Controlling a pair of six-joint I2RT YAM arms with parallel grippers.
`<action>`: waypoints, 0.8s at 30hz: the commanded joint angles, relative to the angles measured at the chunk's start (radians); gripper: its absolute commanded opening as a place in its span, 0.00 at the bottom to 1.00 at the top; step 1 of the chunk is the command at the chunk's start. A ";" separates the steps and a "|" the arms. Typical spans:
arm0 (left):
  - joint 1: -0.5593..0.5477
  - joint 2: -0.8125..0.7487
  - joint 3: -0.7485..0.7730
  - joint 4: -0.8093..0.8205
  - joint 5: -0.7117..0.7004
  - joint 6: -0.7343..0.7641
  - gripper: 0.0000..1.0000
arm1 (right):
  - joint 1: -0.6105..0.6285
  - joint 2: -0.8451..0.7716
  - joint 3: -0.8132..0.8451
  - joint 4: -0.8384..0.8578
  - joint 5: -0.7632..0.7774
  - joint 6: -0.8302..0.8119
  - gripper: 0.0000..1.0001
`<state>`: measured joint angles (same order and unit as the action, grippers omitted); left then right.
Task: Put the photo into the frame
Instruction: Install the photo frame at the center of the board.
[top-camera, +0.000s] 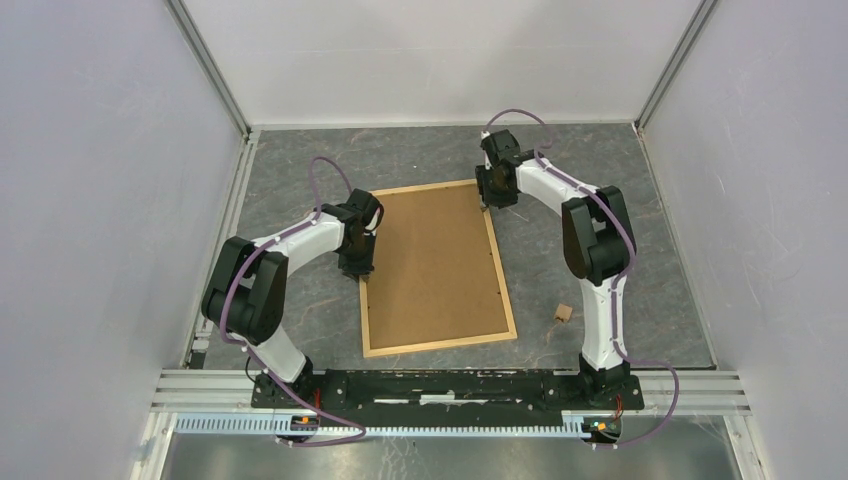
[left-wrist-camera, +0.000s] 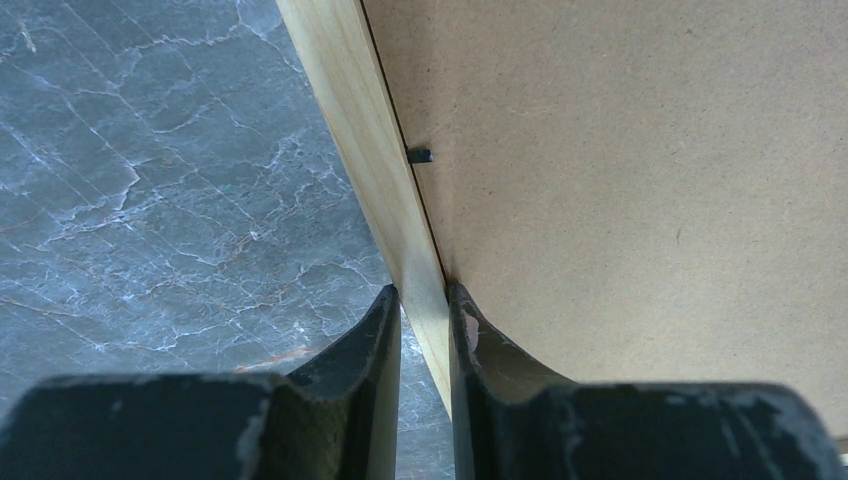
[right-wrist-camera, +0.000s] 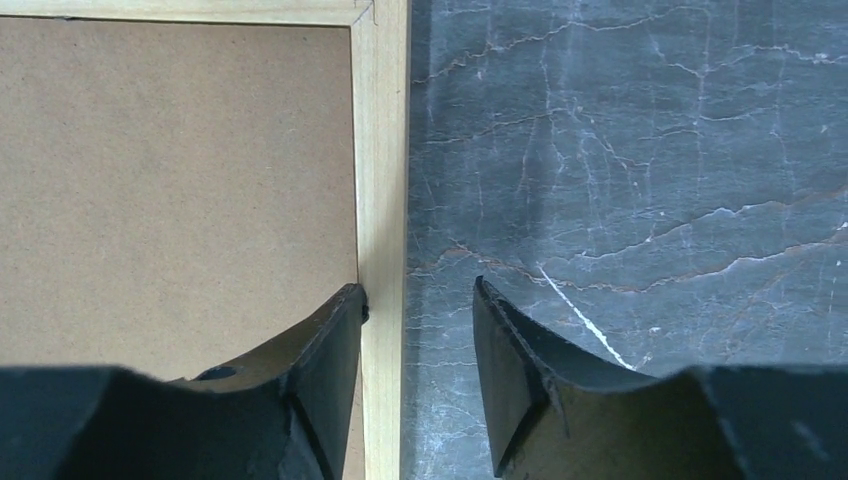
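The frame (top-camera: 435, 265) lies back side up on the grey marble table, its brown panel (left-wrist-camera: 620, 180) facing me inside thin light wood strips. The photo is not in view. My left gripper (top-camera: 360, 272) is at the frame's left strip, about halfway along. In the left wrist view that gripper (left-wrist-camera: 425, 300) is shut on the wood strip (left-wrist-camera: 370, 150). My right gripper (top-camera: 487, 205) stands over the right strip near the far corner. It (right-wrist-camera: 418, 290) is open: one finger rests at the strip's (right-wrist-camera: 382, 150) inner edge, the other stands apart over the marble.
A small wooden block (top-camera: 562, 314) lies on the table right of the frame's near corner. A little black clip (left-wrist-camera: 420, 155) sits at the panel's left edge. White walls enclose the table, and a metal rail (top-camera: 450, 385) runs along the near edge.
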<state>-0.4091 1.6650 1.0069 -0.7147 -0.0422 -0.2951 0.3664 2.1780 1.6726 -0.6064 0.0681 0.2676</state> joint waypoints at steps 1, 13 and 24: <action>-0.015 -0.022 -0.015 -0.030 0.018 0.045 0.02 | -0.010 0.095 -0.140 -0.111 0.054 -0.048 0.52; -0.021 -0.024 -0.017 -0.029 0.021 0.047 0.02 | -0.015 0.053 -0.155 -0.020 -0.234 -0.058 0.70; -0.027 -0.040 -0.023 -0.027 0.021 0.043 0.02 | -0.044 -0.103 -0.010 -0.123 -0.103 -0.125 0.74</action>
<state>-0.4187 1.6573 0.9985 -0.7120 -0.0433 -0.2951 0.3264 2.1342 1.6058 -0.5800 -0.1921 0.1925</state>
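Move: Just left of the right hand point, about 1 cm off and roughly level in height, runs the photo frame's right bar, with the left finger at its inner edge. The frame's far right corner lies some 7 cm ahead and 2 cm left of that hand; the backing board's middle is about 17 cm back and 12 cm left. From the left hand, which pinches the left bar, that stretch of right bar is around 20 cm ahead and 25 cm right. Opening its fingers clearly wider, the right hand first dips a mere half centimetre, then lifts about 1 cm and shifts left and back, ending some 2 cm each way, with the tips swinging left (about 10 degrees) and a slight counter-clockwise turn. Its left finger comes off the bar's inner edge and out over the backing board, leaving the bar between the spread fingers. The left hand keeps pinching the left bar. ##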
